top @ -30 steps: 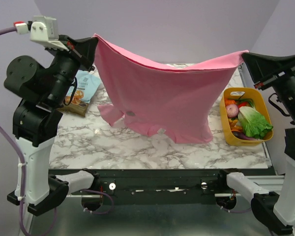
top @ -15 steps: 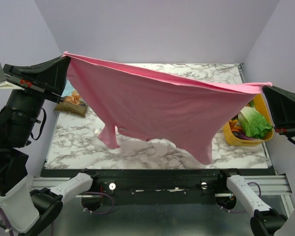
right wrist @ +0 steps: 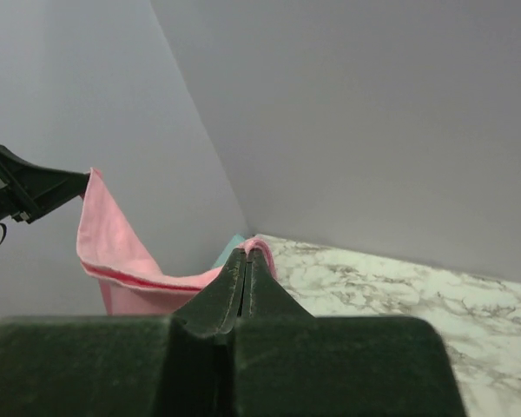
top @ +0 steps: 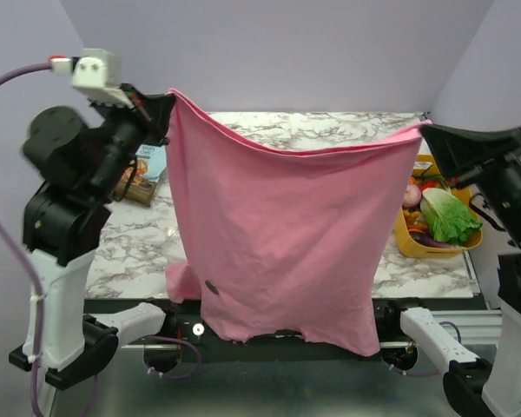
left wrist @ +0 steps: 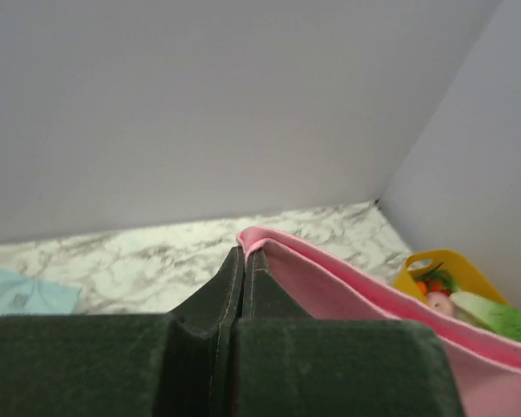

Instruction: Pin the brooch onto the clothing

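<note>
The pink clothing [top: 286, 234] hangs in the air like a curtain, stretched between both arms, its lower end draping past the table's front edge. My left gripper [top: 168, 94] is shut on its upper left corner [left wrist: 259, 239]. My right gripper [top: 425, 127] is shut on its upper right corner [right wrist: 262, 246]. The brooch [top: 211, 286], a small dark grey disc, sits on the fabric low on the left side. In the right wrist view the left gripper [right wrist: 82, 178] holds the far corner of the clothing [right wrist: 113, 243].
A yellow basket [top: 417, 246] with lettuce [top: 450, 217] and other vegetables stands at the table's right edge. A snack bag [top: 143, 174] lies at the left, behind the left arm. The marble table [top: 135, 252] shows on both sides of the shirt.
Both grippers came back inward from a wide spread. The shirt went from stretched wide in the air to hanging tall and vertical, and its hem with the brooch now drops over the front edge.
</note>
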Robot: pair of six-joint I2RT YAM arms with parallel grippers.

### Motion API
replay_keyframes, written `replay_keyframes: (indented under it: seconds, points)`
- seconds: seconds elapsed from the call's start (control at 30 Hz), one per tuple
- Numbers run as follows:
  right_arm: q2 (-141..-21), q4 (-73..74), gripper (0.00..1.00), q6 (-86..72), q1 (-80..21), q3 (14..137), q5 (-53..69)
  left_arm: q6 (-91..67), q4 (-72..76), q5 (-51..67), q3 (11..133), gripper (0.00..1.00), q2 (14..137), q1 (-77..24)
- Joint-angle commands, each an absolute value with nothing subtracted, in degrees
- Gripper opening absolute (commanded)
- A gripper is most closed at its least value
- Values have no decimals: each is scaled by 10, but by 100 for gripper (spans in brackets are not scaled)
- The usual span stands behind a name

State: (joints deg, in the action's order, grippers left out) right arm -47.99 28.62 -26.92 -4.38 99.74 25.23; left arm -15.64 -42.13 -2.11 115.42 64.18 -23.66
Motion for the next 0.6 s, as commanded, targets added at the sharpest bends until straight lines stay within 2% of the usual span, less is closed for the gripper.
replay_keyframes:
  seconds: [0.0, 0.17, 0.33, 0.4, 0.57]
  points:
    - [-533, 262, 0, -265, -41, 920, 229, -163, -384, -66, 1067, 0, 687, -195]
    - [-616, 213, 1, -264, -40, 850, 207, -188, -331, 16, 998, 0, 779, -122]
    - [-741, 142, 0, -272, -40, 798, 171, -205, -275, 56, 1003, 0, 917, -87]
    - [-836, 129, 0, -281, -40, 808, 166, -202, -276, 53, 1045, 0, 969, -84]
    - [-1040, 140, 1, -300, -40, 924, 191, -193, -299, 61, 1163, 0, 1156, -77]
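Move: From the left gripper the far strip of bare table lies about 45 cm ahead and 57 cm down, with the snack bag 33 cm ahead and 32 cm left, and the brooch on the hanging cloth some 20 cm back, 3 cm right and 38 cm down. From the right gripper that far strip is about 52 cm straight ahead and 58 cm down, and the yellow basket 17 cm ahead, 28 cm right and 53 cm down. Swing both grippers together forward and down towards the far strip of table, some 30 cm each way, keeping both shut on the two corners of the pink clothing's edge so that it stays stretched between them. Start straight away, move fast without a stop, and tip the wrists down as they go, about 35 degrees on the left and 45 on the right. ##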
